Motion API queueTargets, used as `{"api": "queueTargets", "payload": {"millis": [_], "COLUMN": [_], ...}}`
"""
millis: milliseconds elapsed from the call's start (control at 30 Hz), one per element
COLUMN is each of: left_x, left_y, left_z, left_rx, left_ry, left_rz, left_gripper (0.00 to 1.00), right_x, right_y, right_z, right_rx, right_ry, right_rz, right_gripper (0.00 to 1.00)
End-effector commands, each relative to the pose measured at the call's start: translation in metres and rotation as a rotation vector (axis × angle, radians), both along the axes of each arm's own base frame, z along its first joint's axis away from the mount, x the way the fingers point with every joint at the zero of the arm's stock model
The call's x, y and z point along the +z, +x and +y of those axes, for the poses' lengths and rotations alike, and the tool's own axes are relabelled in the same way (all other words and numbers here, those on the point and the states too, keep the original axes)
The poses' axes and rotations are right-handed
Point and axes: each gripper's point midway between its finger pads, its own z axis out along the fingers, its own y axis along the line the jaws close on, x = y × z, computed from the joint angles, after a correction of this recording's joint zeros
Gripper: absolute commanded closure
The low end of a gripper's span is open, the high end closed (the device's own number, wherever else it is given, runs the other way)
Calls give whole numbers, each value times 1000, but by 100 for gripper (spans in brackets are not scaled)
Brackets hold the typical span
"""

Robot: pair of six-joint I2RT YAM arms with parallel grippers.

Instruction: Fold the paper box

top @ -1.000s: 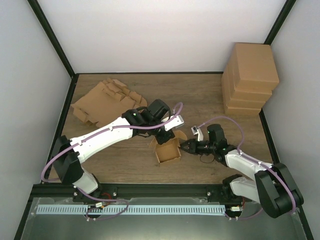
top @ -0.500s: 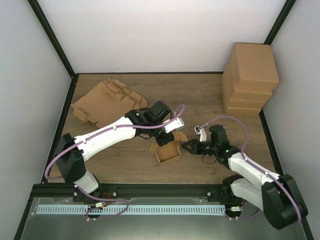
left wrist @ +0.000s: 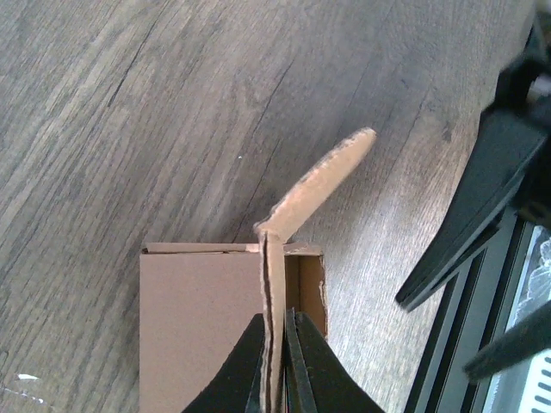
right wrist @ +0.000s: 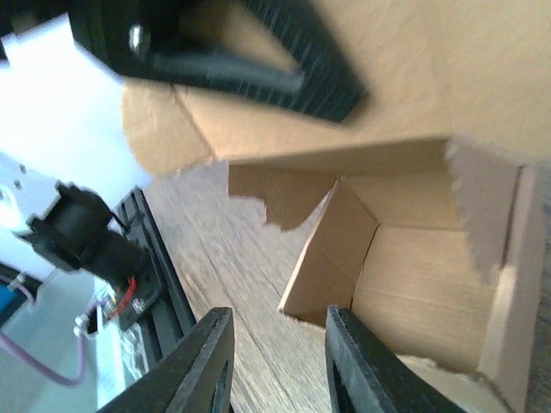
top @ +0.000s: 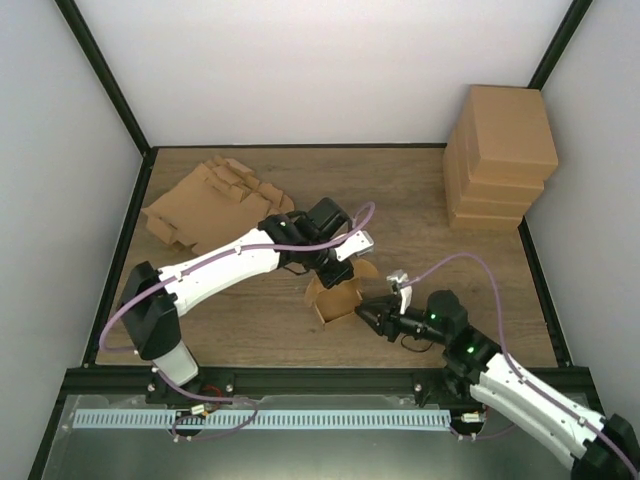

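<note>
The small brown paper box [top: 335,300] is held open-topped above the wooden table near its middle. My left gripper [top: 338,266] reaches over it from the left and is shut on an upright cardboard wall [left wrist: 274,292] of the box. That wall's rounded flap [left wrist: 323,185] leans away beyond the fingertips. My right gripper [top: 373,316] is held well above the table at the box's near right corner with its jaws open. In the right wrist view a loose inner side flap [right wrist: 331,249] stands just ahead of the gap between the fingers [right wrist: 205,366], and nothing is between them. The box interior [right wrist: 422,284] shows to the right.
A stack of folded brown boxes [top: 500,155] stands at the back right. Flat cardboard blanks [top: 210,205] lie at the back left. A black rail [top: 330,378] runs along the near table edge, close behind my right arm.
My right gripper has opened and moved nearer and up, to the box's near right corner. My left gripper has held its grip and shifted slightly right.
</note>
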Motion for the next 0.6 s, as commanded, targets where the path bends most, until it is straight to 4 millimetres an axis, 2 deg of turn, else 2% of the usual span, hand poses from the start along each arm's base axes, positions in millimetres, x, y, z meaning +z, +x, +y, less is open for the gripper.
{"api": "queueTargets", "payload": {"millis": [0,233,467,567], "left_x": [5,6,2,1], "left_y": [3,8,14,14], "left_z": [-5,-8,-13,-14], "left_rx": [22,54,95,94], "left_ry": [-3,-2,11,7], "left_rz": [16,39,73,78], "left_gripper": [94,94,94,94], "right_x": [12,11,-1,-3], "right_y": [-1,-10,7,10], "right_z": [16,43,47,53], "right_rx": [4,-39,-169,-171], "right_ry": [1,-24,-71,-75], "right_rz": [-162,-294,-344,-364], "right_gripper": [66,49,48,48]}}
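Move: Just beyond the right fingers sits the open paper box: its near-left corner lies some 8 cm to that hand's left, 3 cm back and roughly 6 cm lower. The box's middle is about 5 cm left, 1 cm ahead and 7 cm below; the lid's raised front flap is roughly 5 cm ahead, 4 cm left and slightly above. From the left hand that corner lies about 6 cm back, 5 cm left and 8 cm down. Swinging left by about 5 cm and sinking some 3 cm, the right hand dips back in an arc and then comes forward again to the box's near-left corner, its fingers opening to about half while the wrist tips up some 15 degrees. The left hand keeps its pinch on the lid's front flap and eases about 1 cm forward and to the right. ##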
